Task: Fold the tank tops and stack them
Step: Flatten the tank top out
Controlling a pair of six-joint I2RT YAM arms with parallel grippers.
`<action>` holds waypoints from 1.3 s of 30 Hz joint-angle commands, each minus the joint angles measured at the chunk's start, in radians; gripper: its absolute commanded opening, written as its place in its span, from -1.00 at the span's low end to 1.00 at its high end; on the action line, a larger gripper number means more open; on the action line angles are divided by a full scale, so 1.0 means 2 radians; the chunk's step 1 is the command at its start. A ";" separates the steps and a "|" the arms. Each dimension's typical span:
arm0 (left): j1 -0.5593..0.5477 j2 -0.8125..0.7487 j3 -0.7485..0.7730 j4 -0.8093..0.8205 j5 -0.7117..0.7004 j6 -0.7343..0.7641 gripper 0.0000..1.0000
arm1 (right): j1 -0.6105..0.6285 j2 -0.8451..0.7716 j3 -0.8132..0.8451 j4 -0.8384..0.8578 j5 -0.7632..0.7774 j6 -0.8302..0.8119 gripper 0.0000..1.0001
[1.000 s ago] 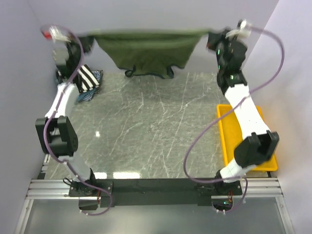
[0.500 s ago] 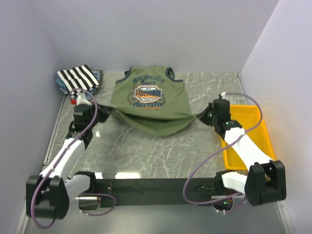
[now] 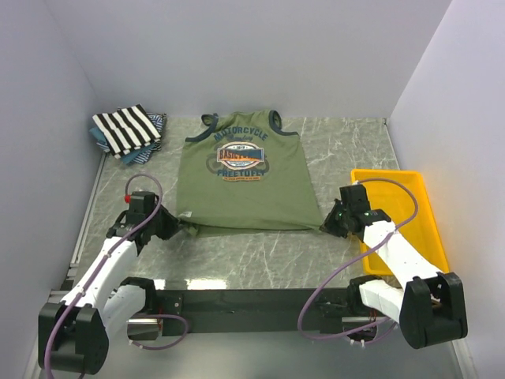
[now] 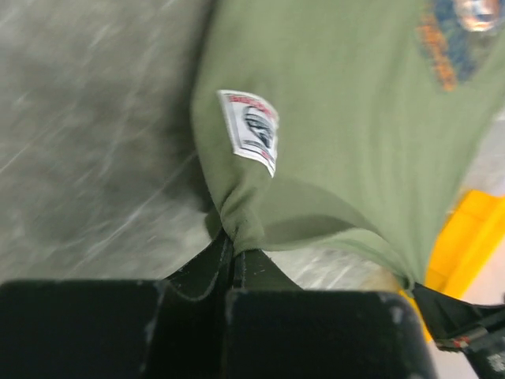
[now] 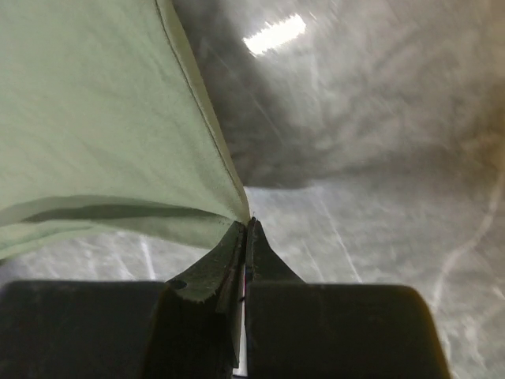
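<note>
An olive green tank top (image 3: 241, 178) with navy trim and a blue-orange chest print lies on the marble table with its near hem still held above it, print up, neck toward the back wall. My left gripper (image 3: 175, 227) is shut on its near left hem corner (image 4: 237, 229), beside a white label (image 4: 250, 130). My right gripper (image 3: 326, 225) is shut on the near right hem corner (image 5: 241, 213). A black-and-white striped tank top (image 3: 126, 127) lies folded on blue patterned ones (image 3: 156, 124) at the back left corner.
A yellow plastic tray (image 3: 418, 217) sits along the table's right edge, just behind my right arm. Grey walls close in the back and both sides. Bare marble (image 3: 260, 257) runs between the hem and the arm bases.
A second ago the green tank top hung high between both raised grippers at the back. Both arms swept down and toward the near edge, laying it down with its hem pulled straight.
</note>
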 commanded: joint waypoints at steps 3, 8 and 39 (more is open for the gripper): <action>0.005 0.007 0.034 -0.074 -0.015 0.039 -0.99 | -0.005 -0.014 0.014 -0.061 0.021 -0.017 -1.00; 0.028 0.015 0.066 -0.080 -0.007 0.064 -0.99 | -0.015 0.000 0.082 -0.098 0.064 -0.032 -0.99; 0.058 0.047 0.061 -0.063 0.109 0.093 -0.03 | -0.041 -0.008 0.010 -0.060 0.050 -0.009 -0.15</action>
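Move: Both grippers already pinch the hem corners of the green tank top, just over the table. Its middle lies about 19 cm ahead of the left hand, 13 cm to its right and some 4 cm lower; from the right hand it is about 19 cm ahead, 19 cm left and 3 cm below. The yellow bin's middle stands roughly 18 cm to the right hand's right and 2 cm ahead. The folded stack is some 31 cm ahead and 19 cm left of the left hand. Backward first, both hands draw the pinched hem about 1.5 cm towards the bases; then the right hand swings up and forward, roughly 4–5 cm each way, drifting 4 cm right towards the bin before sinking and coming back. The left hand eases left and forward by 2–2.5 cm, with a small rise, then returns. Both finish by opening about halfway, right first, to free the corners. ##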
